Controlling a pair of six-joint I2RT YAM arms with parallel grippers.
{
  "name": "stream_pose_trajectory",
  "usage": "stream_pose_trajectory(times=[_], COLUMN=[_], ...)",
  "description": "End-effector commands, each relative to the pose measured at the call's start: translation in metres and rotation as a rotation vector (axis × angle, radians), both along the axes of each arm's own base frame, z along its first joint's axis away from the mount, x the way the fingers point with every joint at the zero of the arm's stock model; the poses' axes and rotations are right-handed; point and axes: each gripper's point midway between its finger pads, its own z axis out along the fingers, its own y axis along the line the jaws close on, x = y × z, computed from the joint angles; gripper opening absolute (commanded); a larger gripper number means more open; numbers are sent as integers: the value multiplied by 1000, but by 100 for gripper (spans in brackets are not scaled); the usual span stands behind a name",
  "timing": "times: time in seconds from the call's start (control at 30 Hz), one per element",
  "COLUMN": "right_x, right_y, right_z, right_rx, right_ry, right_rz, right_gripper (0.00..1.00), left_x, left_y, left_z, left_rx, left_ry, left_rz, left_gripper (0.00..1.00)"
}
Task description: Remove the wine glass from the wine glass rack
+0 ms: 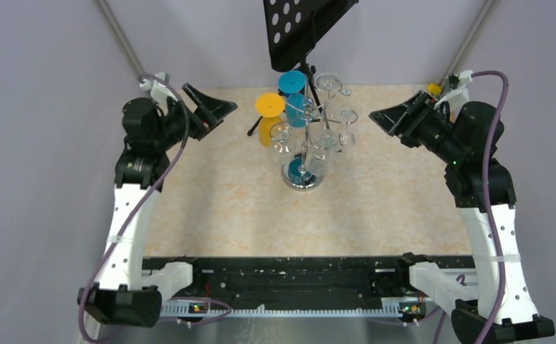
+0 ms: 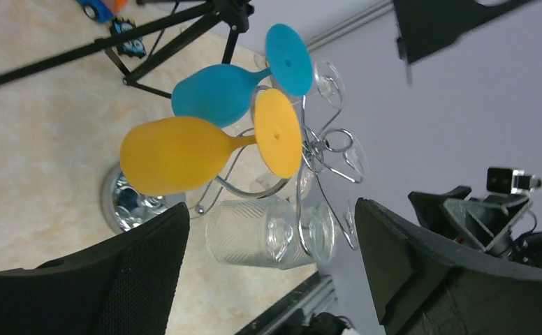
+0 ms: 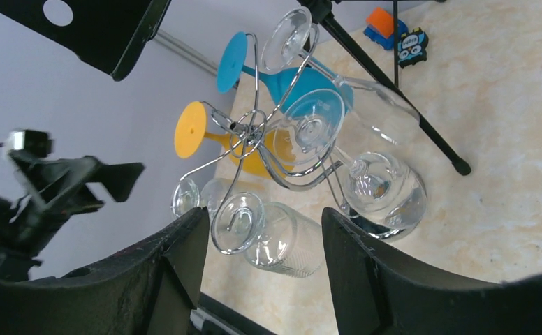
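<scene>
The chrome wine glass rack [image 1: 305,147] stands on its round mirrored base at the back middle of the table. Hanging upside down from its arms are a yellow wine glass [image 1: 269,118], a blue wine glass [image 1: 293,97] and several clear glasses. My left gripper [image 1: 211,107] is open and empty, raised to the left of the rack. In the left wrist view it [image 2: 272,209] faces a clear ribbed glass [image 2: 254,234], with the yellow glass [image 2: 174,153] above. My right gripper [image 1: 393,118] is open and empty to the right of the rack. In the right wrist view it [image 3: 265,213] faces the same ribbed glass [image 3: 289,241].
A black tripod stand with a perforated plate [image 1: 304,29] rises just behind the rack, and one leg [image 3: 394,91] runs along the table. Two small toys [image 3: 394,31] lie at the back. A black rail [image 1: 289,283] runs along the near edge.
</scene>
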Motion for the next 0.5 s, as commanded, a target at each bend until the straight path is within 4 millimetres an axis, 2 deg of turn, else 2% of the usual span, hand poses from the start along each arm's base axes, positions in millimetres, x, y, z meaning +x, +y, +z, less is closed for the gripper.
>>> stream_pose_trajectory(times=[0.0,0.13,0.37,0.47], right_x=[-8,-11,-16,-18], right_y=[5,5,3,1], right_z=[22,20,19,19], right_rx=[77,98,104,104], right_ry=[-73,-69,-72,-75], right_rz=[27,27,10,-1], right_gripper=[61,60,59,59], left_x=[12,28,49,58], left_y=[-26,-35,-58,-62], left_z=[3,-8,-21,-26], left_rx=[-204,-220,-257,-270], left_ry=[64,118,181,197], left_rz=[-142,-158,-200,-197], left_gripper=[90,86,64,59])
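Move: The yellow glass hangs upside down some 5 cm ahead of my left hand and about 9 cm to its right, its middle roughly 11 cm lower. The blue glass is about 5 cm beyond it and 4 cm farther right; the nearest clear glass is about 5 cm nearer me and 2 cm to its right; the rack post stands about 7 cm to its right. From my right hand the yellow glass is some 7 cm ahead, 24 cm left. I bring my left hand in on the yellow glass, dropping and reaching forward first, then easing more to the right, about 5 cm each way, so the fingers come to stem height just short of the glass. Meanwhile the wrist turns some 20 degrees, its left side sinking, fingers tipping down and swinging clockwise, and the wide-open gripper closes by about a third. ##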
